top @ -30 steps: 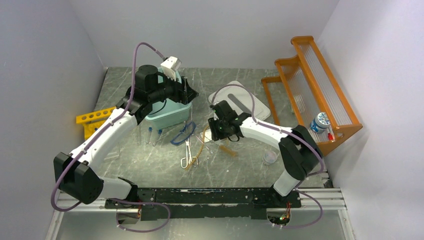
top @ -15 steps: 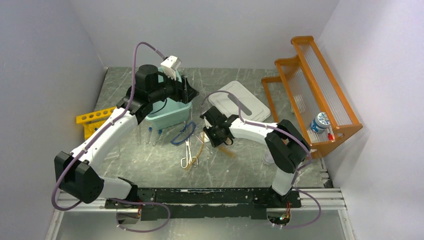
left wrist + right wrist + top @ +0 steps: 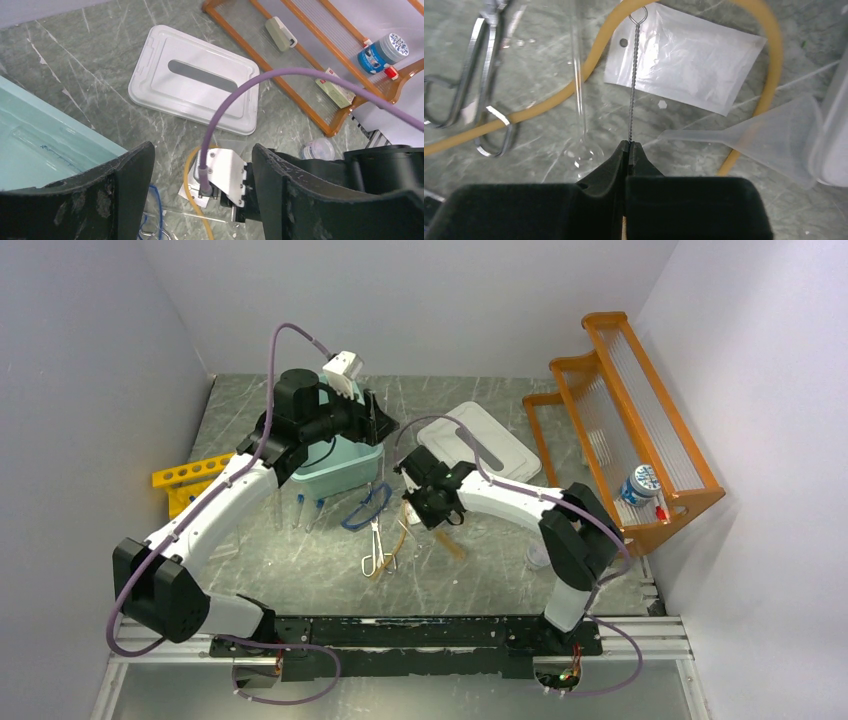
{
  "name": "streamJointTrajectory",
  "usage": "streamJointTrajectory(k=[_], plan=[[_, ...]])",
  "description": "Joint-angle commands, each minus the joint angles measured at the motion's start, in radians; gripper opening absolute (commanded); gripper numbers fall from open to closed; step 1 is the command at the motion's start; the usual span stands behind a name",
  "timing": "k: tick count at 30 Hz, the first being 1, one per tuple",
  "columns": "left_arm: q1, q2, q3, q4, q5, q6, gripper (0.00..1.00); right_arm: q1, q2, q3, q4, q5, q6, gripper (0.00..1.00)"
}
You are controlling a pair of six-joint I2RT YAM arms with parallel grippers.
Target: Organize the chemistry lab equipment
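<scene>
My right gripper (image 3: 629,146) is shut on the twisted wire handle of the small brush (image 3: 632,85), which lies across a clear plastic bag (image 3: 689,60) on the table. Around it lie the tan tubing (image 3: 544,105), a clear test tube (image 3: 579,100), the silver forceps (image 3: 484,75) and a clear funnel (image 3: 774,135). From above, the right gripper (image 3: 424,518) is low at the table's middle, right of the forceps (image 3: 377,545) and the blue-framed safety glasses. My left gripper (image 3: 378,425) hangs open and empty over the right edge of the teal bin (image 3: 335,475).
A white lid (image 3: 480,440) lies behind the right arm. The orange shelf (image 3: 640,420) stands at the right wall with a blue-labelled bottle (image 3: 382,50) on it. The yellow tube rack (image 3: 185,480) is at the far left. A clear cup (image 3: 540,555) sits near the right arm.
My right gripper stayed low over the tan tubing and closed on the brush's wire handle. The left arm has hardly moved and stays open.
</scene>
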Motion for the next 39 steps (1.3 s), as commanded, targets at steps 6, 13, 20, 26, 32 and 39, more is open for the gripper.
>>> streamJointTrajectory(k=[6, 13, 20, 26, 32, 39], plan=[[-0.004, -0.039, -0.037, 0.051, -0.187, -0.194, 0.74, -0.044, -0.209, 0.059, -0.035, -0.071, 0.032, 0.0], [-0.002, -0.067, -0.054, 0.062, -0.194, -0.382, 0.75, -0.13, -0.281, 0.096, 0.069, -0.219, 0.104, 0.0], [-0.002, -0.056, -0.091, 0.052, -0.175, -0.418, 0.75, -0.187, -0.196, 0.178, -0.048, -0.246, 0.106, 0.0], [-0.003, -0.015, -0.094, 0.057, -0.106, -0.41, 0.74, -0.207, -0.202, 0.222, -0.036, -0.106, 0.202, 0.0], [-0.002, 0.034, -0.07, 0.098, -0.027, -0.456, 0.74, -0.25, -0.195, 0.324, -0.044, 0.079, 0.347, 0.0], [-0.002, 0.082, -0.046, 0.236, 0.059, -0.539, 0.74, -0.285, -0.224, 0.368, 0.044, 0.001, 0.361, 0.0]])
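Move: The right hand holds the test tube brush low over the table; the open left gripper it is taken to waits roughly 10 cm farther out, 9 cm to its left and 26 cm above. Near table level, the white packet lies about 4 cm ahead and 3 cm left of the right hand, the lid's middle some 16 cm ahead and 10 cm right. From the left hand, the brush is about 10 cm back, 9 cm right and 26 cm below. Keeping its fingers shut on the wire handle, the right hand lifts the brush some 14 cm, dips slightly, then carries it up and forward, drifting a little right, to beside the left gripper, its fingertips swinging outward and left as the wrist turns clockwise. The left hand stays open, sinks about 4 cm and tilts its fingers down by roughly 25 degrees. ##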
